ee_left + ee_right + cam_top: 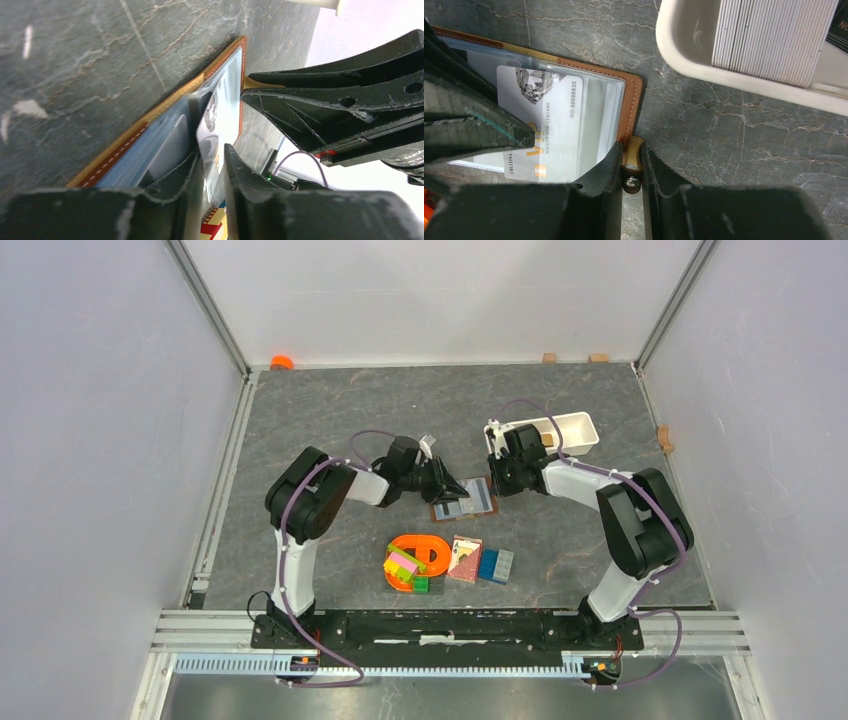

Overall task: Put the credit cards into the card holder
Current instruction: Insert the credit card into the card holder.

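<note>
The brown card holder (465,498) lies open on the dark table between both grippers. A pale credit card (549,115) with a diamond print lies partly inside its clear sleeve. In the left wrist view this card (220,112) stands between the fingers of my left gripper (212,150). It rests against one finger, with a thin gap to the other, so the jaws are slightly open. My right gripper (630,147) is shut on the holder's clasp tab (633,150) at its brown edge (634,100). In the top view the left gripper (447,483) and the right gripper (497,480) flank the holder.
A white oblong tray (704,65) just behind the right gripper holds a stack of thin pale cards (769,35) on edge. Nearer the arm bases sit an orange toy with coloured blocks (415,562), a red playing-card pack (465,558) and blue blocks (495,565).
</note>
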Tool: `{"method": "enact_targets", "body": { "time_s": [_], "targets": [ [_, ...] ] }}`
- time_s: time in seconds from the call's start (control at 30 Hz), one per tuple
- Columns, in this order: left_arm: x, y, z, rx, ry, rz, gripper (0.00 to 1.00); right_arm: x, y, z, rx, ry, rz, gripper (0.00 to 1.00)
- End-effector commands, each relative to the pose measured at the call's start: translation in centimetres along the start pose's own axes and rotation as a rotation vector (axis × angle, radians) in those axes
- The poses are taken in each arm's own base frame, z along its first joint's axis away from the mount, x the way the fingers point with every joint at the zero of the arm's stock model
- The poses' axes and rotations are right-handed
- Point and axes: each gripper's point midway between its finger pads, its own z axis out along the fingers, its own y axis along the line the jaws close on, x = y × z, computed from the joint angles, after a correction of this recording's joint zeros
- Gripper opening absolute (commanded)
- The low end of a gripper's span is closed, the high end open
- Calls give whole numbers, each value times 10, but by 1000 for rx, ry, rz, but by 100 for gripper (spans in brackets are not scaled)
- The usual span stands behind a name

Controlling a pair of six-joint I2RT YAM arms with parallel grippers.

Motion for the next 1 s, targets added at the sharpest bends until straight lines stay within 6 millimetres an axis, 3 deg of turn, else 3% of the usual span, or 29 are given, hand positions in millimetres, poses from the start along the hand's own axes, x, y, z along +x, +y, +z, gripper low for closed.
{"method": "enact_targets", "body": {
  "time_s": [0.0, 0.07, 0.2, 0.43, 0.7, 0.97],
  "targets": [
    [-4, 23, -8, -180, -28, 97, 34, 14, -8, 7, 61, 35, 3, 5],
    [-8, 21, -17, -220, -37, 131, 43, 14, -10, 6, 75, 32, 1, 0],
    [-15, 17, -32, -287, -63, 193, 54, 14, -11, 5, 84, 33, 3, 0],
    [-8, 17, -42, -336, -52, 227, 58, 14, -11, 4, 83, 32, 2, 0],
    [7, 10, -25, -310, -10, 216, 57, 14, -10, 4, 75, 32, 4, 0],
    [4, 4, -4, -303, -2, 223, 54, 10, -4, 0, 53, 11, 11, 0]
  ]
}}
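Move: The white VIP credit card is right at the left gripper's tips, its middle about 1 cm to their right and 1 cm below, in the right half of the card holder, whose own middle is about 1 cm back and 1 cm below. The playing-card pack lies some 14 cm straight back, the white tray about 17 cm right and 12 cm ahead. From the right gripper, already on the holder's clasp, the card lies about 6 cm left and 1 cm back. Open the left fingers to a bit over half and let the VIP card's edge come free, lifting about 2 cm and backing some 2.5 cm left while tipping the fingers about 15 degrees more steeply down. Then come back right by about as much, staying open above the card. Keep the right gripper's pinch on the clasp to hold the holder. ##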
